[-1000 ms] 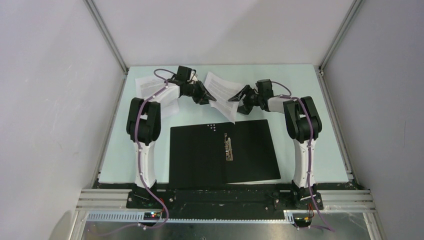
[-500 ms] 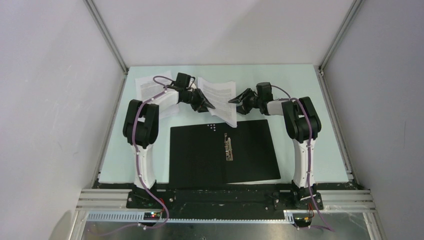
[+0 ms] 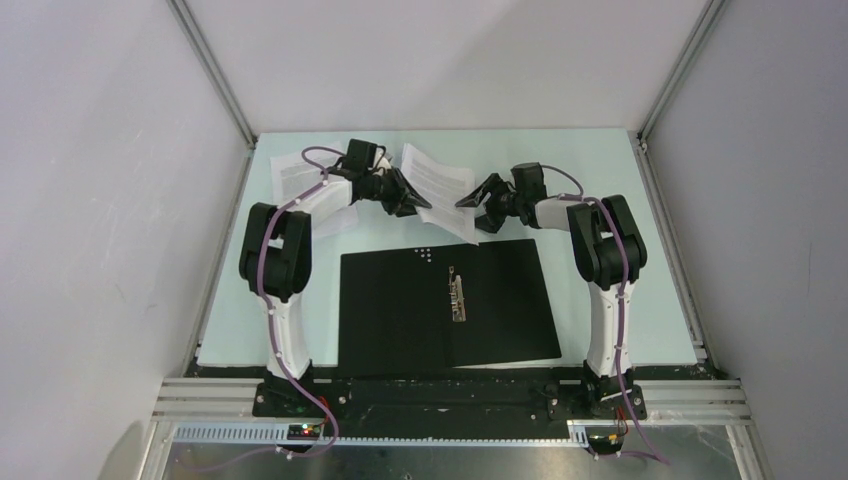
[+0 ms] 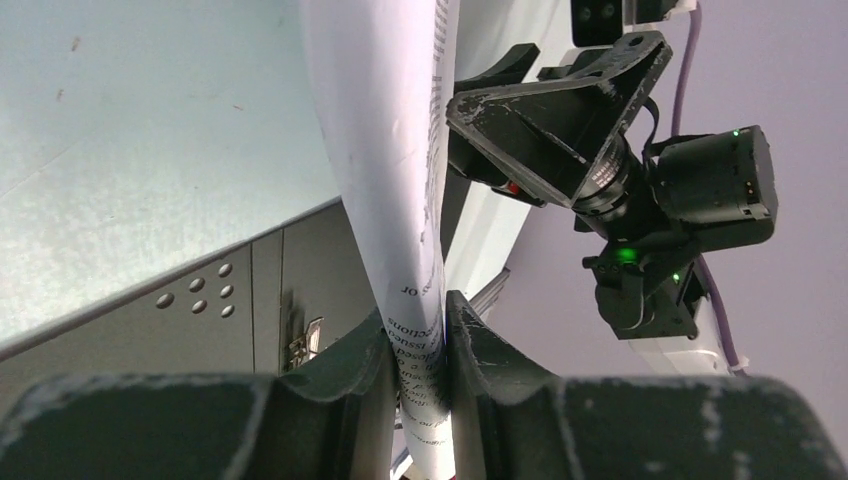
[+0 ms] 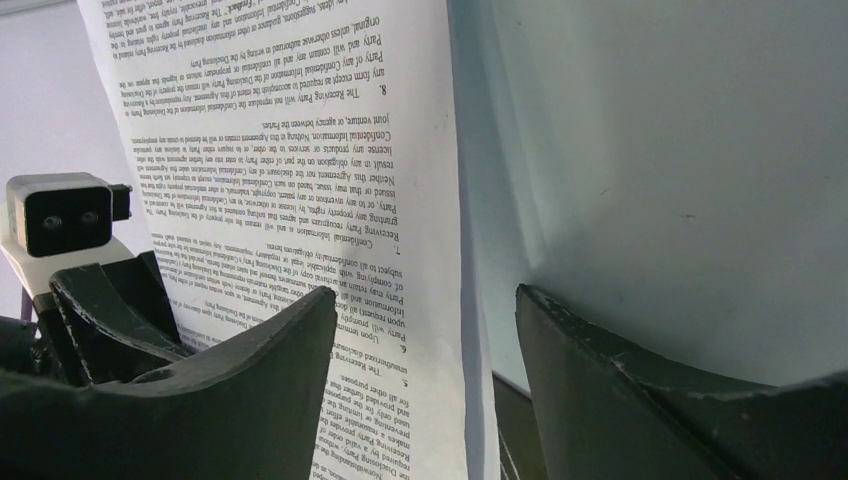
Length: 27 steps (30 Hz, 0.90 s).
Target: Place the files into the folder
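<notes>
The folder (image 3: 400,320) lies open and flat in the middle of the table, black inside up, with its metal spine clip (image 3: 457,295) at the centre. One file, a white sheet (image 3: 440,188) of dense text, hangs curved in the air behind the folder. My left gripper (image 3: 412,197) is shut on its left edge, and the sheet (image 4: 385,150) shows pinched between the fingers (image 4: 360,370). My right gripper (image 3: 470,200) is open at the sheet's right side, where the sheet (image 5: 300,150) stands loose between its jaws. A second sheet (image 3: 290,170) lies flat at the back left, partly under the left arm.
Grey enclosure walls with metal frame posts (image 3: 215,75) border the pale green table (image 3: 620,290) on three sides. A thin white strip (image 3: 525,361) shows at the folder's near right edge. The arm bases stand at the near edge beside the folder.
The left gripper has carried the held sheet slightly left and back. The right gripper has stayed at the sheet's right edge, jaws apart.
</notes>
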{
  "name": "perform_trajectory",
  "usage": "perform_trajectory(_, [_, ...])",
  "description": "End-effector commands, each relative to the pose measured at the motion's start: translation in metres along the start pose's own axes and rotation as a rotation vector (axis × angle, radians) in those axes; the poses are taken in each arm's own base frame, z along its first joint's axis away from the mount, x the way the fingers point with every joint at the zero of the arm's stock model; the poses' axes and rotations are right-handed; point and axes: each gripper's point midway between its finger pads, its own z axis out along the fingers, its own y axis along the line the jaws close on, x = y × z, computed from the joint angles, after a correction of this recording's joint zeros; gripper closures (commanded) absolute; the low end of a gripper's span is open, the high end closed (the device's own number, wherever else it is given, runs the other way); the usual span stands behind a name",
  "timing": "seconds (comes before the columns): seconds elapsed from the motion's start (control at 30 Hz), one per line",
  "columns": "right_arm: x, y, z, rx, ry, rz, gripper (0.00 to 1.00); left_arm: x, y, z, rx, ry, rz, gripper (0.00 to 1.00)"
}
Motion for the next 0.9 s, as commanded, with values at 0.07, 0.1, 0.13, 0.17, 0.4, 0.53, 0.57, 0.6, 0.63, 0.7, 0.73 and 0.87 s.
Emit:
perform_trajectory(0.07, [0.009,0.016,-0.007,-0.035,0.035,0.015,0.28,-0.001,-0.049,-0.025,0.125,-0.016,0.051,0.74])
perform_trajectory(0.1, [0.009,0.018,-0.008,-0.043,0.037,0.021,0.28,0.0,-0.049,-0.025,0.127,-0.017,0.054,0.74])
perform_trajectory(0.13, [0.009,0.024,-0.009,-0.063,0.038,0.032,0.28,0.001,-0.048,-0.025,0.126,-0.014,0.05,0.74])
perform_trajectory(0.17, [0.009,0.026,-0.011,-0.073,0.038,0.039,0.28,0.002,-0.048,-0.025,0.129,-0.016,0.054,0.74])
perform_trajectory(0.4, [0.013,0.056,-0.024,-0.219,0.056,0.106,0.31,0.012,-0.039,-0.023,0.147,0.002,0.032,0.73])
perform_trajectory(0.53, [0.017,0.064,-0.031,-0.293,0.059,0.159,0.35,0.016,-0.042,-0.028,0.175,0.001,0.029,0.73])
perform_trajectory(0.57, [0.02,0.06,-0.032,-0.295,0.06,0.177,0.36,0.017,-0.041,-0.027,0.178,0.001,0.028,0.73])
perform_trajectory(0.6, [0.019,0.066,-0.035,-0.325,0.054,0.184,0.38,0.018,-0.042,-0.029,0.184,0.0,0.035,0.73])
perform_trajectory(0.63, [0.02,0.064,-0.036,-0.328,0.053,0.191,0.39,0.019,-0.04,-0.029,0.181,0.001,0.029,0.73])
perform_trajectory(0.7, [0.02,0.068,-0.039,-0.341,0.048,0.183,0.42,0.023,-0.035,-0.029,0.177,0.003,0.028,0.73])
perform_trajectory(0.73, [0.022,0.072,-0.041,-0.345,0.046,0.172,0.43,0.024,-0.036,-0.03,0.18,0.0,0.033,0.73])
perform_trajectory(0.87, [0.026,0.075,-0.048,-0.32,0.039,0.113,0.67,0.037,-0.025,-0.029,0.166,0.008,0.04,0.7])
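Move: The left gripper already holds the files by their near left part; their middle lies about 7 cm ahead, 5 cm right and 4 cm below. The open folder is its goal, some 19 cm back, 5 cm right and 11 cm down; the other papers lie about 12 cm ahead, 28 cm left and also 11 cm down. From the right gripper, open around the files' right edge, their middle is 4 cm ahead, 6 cm left and 3 cm up, the folder 23 cm back, 5 cm left and 4 cm below. Raise the right gripper about 3.5 cm while drawing it back 2 cm and slightly left, levelling its downward-pointing fingers by some 20 degrees and narrowing them part-way around the files' right edge. Keep the left gripper pinching the files; lift it a little, then draw it back towards the folder. ##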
